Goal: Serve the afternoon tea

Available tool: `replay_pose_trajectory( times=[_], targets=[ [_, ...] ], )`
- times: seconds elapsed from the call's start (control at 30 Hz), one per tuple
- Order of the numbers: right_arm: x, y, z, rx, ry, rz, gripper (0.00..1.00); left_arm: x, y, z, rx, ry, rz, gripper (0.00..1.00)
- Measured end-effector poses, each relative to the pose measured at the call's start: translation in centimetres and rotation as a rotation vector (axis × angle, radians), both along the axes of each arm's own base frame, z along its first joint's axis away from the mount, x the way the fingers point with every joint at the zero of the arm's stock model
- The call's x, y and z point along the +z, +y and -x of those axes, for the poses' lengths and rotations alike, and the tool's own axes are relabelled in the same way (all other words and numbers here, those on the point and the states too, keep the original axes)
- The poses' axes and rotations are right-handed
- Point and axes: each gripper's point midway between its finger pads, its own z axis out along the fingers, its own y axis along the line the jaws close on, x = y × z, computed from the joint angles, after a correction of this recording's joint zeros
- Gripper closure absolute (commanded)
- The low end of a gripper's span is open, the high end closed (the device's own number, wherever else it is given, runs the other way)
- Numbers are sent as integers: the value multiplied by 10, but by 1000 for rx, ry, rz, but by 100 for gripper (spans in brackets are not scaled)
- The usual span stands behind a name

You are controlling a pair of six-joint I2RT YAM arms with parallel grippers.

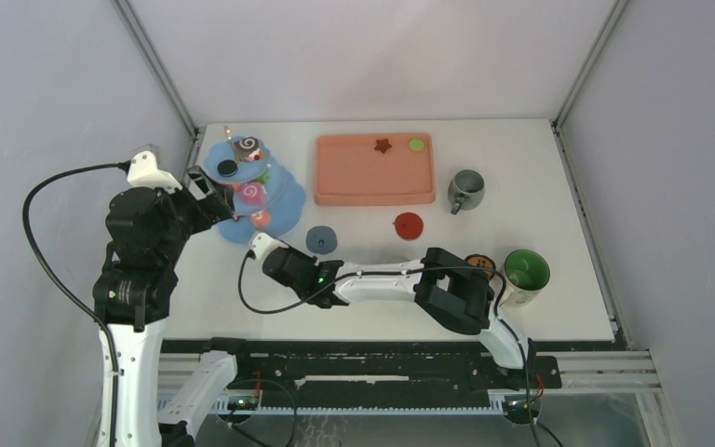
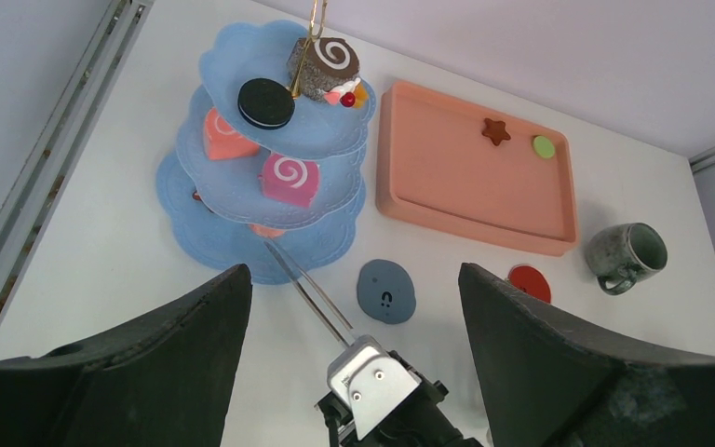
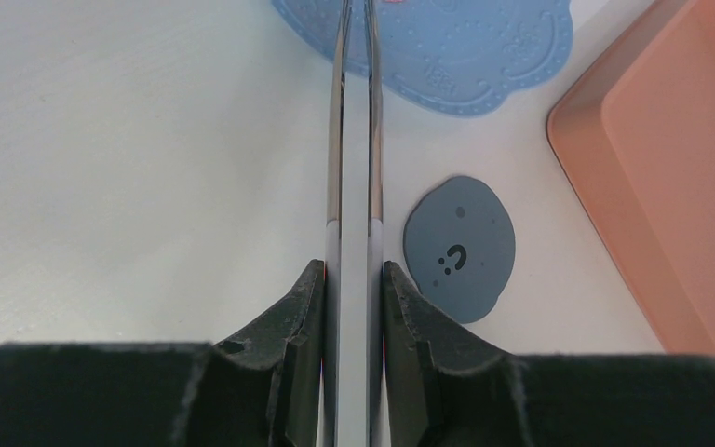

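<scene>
The blue tiered dessert tower (image 1: 279, 207) (image 2: 330, 140) stands at the back left. It carries a chocolate swirl roll (image 2: 326, 67), a black cookie (image 2: 266, 102), an orange wedge (image 2: 223, 135) and a pink swirl roll (image 2: 290, 179). My right gripper (image 1: 263, 244) (image 3: 354, 270) is shut on thin metal tongs (image 3: 354, 140) (image 2: 312, 293). Their blades stand slightly apart, and the tips reach the bottom tier beside an orange pastry (image 2: 265, 230). The left gripper (image 1: 209, 194) (image 2: 352, 270) hangs open just left of the tower, holding nothing.
A salmon tray (image 1: 372, 186) with a brown star (image 2: 495, 130) and a green disc (image 2: 544, 146) lies behind. Blue (image 1: 320, 239) and red (image 1: 408, 224) coasters lie mid-table. A grey mug (image 1: 466, 189), a green mug (image 1: 526, 270) and an orange coaster half hidden by the right arm (image 1: 480, 264) are on the right.
</scene>
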Motion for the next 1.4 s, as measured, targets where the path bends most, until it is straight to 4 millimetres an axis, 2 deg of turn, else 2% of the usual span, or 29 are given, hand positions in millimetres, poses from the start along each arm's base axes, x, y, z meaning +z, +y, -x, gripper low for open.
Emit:
replay_pose_trajectory(
  times=[0.07, 0.17, 0.4, 0.5, 0.6, 0.8, 0.9, 1.13, 1.3, 1.4],
  targets=[
    [4, 0, 1, 2, 7, -9, 69, 0, 0, 0, 0, -1, 0, 14],
    [21, -3, 4, 5, 20, -52, 70, 0, 0, 0, -2, 0, 1, 14],
    [98, -36, 2, -35, 58, -248, 71, 0, -1, -2, -6, -1, 3, 14],
    [118, -59, -6, -76, 70, -310, 71, 0, -2, -2, -10, -1, 4, 14],
    [117, -83, -12, -123, 87, -320, 71, 0, -3, -4, -15, 2, 8, 14],
    [75, -139, -25, -244, 163, -246, 71, -2, -4, -7, -18, 9, 14, 14],
    [67, -166, -34, -312, 194, -229, 71, -3, -5, -8, -21, 13, 15, 14],
    [102, -240, -88, -532, 192, -384, 69, -2, -5, -9, -20, 10, 17, 14],
    [102, -287, -120, -687, 218, -436, 67, -1, -6, -10, -18, 8, 25, 14],
    [101, -297, -139, -741, 236, -440, 64, -1, -6, -10, -18, 8, 25, 14]
  ],
)
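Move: The green piece in the orange tray lies roughly 33 cm ahead of the right hand, 28 cm to its right and 7 cm lower; the star is about 7 cm left of that piece. The grey coaster stands some 10 cm ahead and 5 cm right of the right hand, the red one 15 cm ahead and 26 cm right. From the left hand the green piece is about 35 cm ahead, 42 cm right and 35 cm below. The tongs, already open and still held in the right hand, leave the peach piece on the stand's bottom tier and are carried about 30 cm right and 13 cm forward towards the green piece in the tray. The hand first climbs roughly 12 cm, sinks about 5 cm midway and rises again, while turning some 40 degrees clockwise; its grip hardly changes. ##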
